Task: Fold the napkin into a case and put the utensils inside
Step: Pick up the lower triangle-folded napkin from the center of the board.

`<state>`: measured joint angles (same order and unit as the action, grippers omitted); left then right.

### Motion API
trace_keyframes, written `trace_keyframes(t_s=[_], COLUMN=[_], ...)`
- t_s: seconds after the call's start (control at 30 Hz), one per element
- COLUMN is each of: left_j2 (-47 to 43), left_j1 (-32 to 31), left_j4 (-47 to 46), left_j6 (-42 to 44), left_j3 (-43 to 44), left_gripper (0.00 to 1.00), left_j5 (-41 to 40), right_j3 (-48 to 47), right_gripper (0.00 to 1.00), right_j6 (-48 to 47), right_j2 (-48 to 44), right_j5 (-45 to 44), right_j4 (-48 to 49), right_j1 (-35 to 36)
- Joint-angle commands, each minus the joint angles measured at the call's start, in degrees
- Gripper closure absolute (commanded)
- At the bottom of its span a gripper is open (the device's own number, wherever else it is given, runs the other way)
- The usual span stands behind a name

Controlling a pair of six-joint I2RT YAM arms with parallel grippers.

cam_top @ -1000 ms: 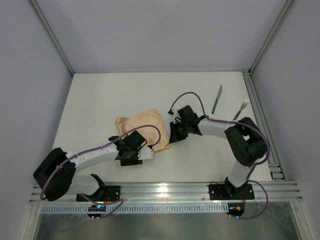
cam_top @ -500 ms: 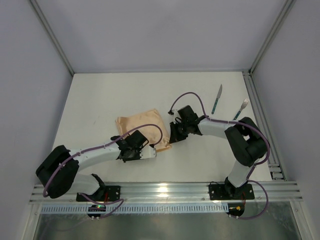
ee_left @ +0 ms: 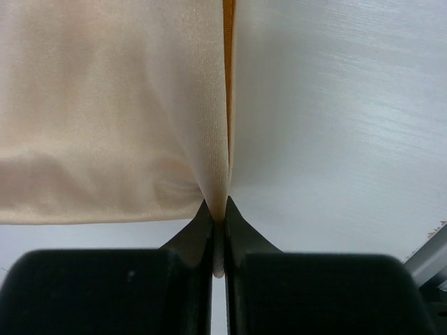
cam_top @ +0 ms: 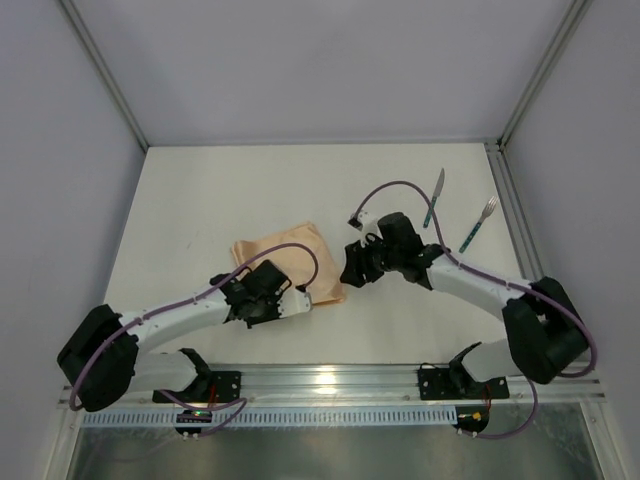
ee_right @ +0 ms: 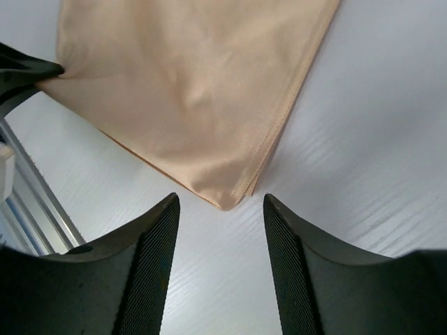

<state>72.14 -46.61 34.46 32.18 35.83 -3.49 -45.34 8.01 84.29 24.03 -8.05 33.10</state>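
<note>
The peach-orange napkin (cam_top: 285,262) lies folded into a rough square at the table's middle. My left gripper (cam_top: 266,288) is at the napkin's near edge, and in the left wrist view that gripper (ee_left: 218,209) is shut on a pinched ridge of the cloth (ee_left: 105,105). My right gripper (cam_top: 351,271) stands open just right of the napkin's near right corner. In the right wrist view the corner of the napkin (ee_right: 188,84) points into the gap of this gripper (ee_right: 220,199) without touching the fingers. The knife (cam_top: 433,198) and fork (cam_top: 479,223), both teal-handled, lie at the back right.
An aluminium rail (cam_top: 320,380) runs along the near edge by the arm bases. A second rail (cam_top: 518,240) lines the table's right side, close to the fork. Grey walls enclose the table on three sides.
My left gripper has shut on the napkin's near edge. My right gripper has opened, let go of the corner and drawn back a little, and its arm has swung out to the right.
</note>
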Motion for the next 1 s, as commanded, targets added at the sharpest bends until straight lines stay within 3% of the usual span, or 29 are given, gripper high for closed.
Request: trace_keyframes(t_s=[0.0, 0.17, 0.33, 0.53, 0.67, 0.97], left_j2=[-4.36, -7.1, -7.8, -7.01, -7.01, -7.36], left_j1=[0.73, 1.96, 3.54, 3.89, 4.25, 4.86], left_j4=[3.59, 6.58, 9.13, 10.1, 11.07, 12.12], left_j6=[-2.21, -2.57, -2.65, -2.13, -1.78, -1.69], left_j3=[2.13, 3.36, 5.03, 5.91, 6.7, 7.06], left_gripper=[1.0, 1.0, 1.0, 1.0, 1.0, 1.0], left_j5=[3.31, 7.17, 10.42, 10.34, 10.43, 12.01], right_j3=[4.64, 13.51, 24.25, 21.18, 20.91, 19.06], right_gripper=[0.43, 0.35, 0.24, 0.24, 0.24, 0.23], right_j6=[-7.29, -28.07, -40.95, -48.0, -48.09, -47.04], right_j2=[-11.32, -20.46, -21.9, -11.62, -5.64, 3.94], right_j5=[0.76, -0.56, -1.44, -8.8, -13.82, -22.26], right_j4=[10.93, 21.04, 37.49, 36.88, 42.57, 44.79], right_j1=[0.73, 11.44, 17.6, 22.79, 26.13, 27.98])
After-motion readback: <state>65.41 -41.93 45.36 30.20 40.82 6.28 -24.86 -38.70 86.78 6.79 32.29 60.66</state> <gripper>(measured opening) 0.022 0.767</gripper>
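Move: The napkin's near right corner lies about 4 cm back, 2 cm to the left of and some 6 cm below the right hand's half-open fingers. From the left hand, which already pinches the near left corner, it is about 4 cm farther out and 20 cm to the right, 1 cm lower. From the right hand, that held corner is roughly 8 cm back and 20 cm left, 5 cm down; the far right corner is 13 cm ahead, 9 cm left. Near the napkin's near right corner the right hand arcs clear, up about 7 cm while swinging back and left, then sinks some 10 cm around the near edge. It rolls roughly 70 degrees counter-clockwise about its fingers and opens wider so the jaws straddle that edge, not closing. The left hand keeps its pinch, lifting 3.5 cm and easing back slightly. ##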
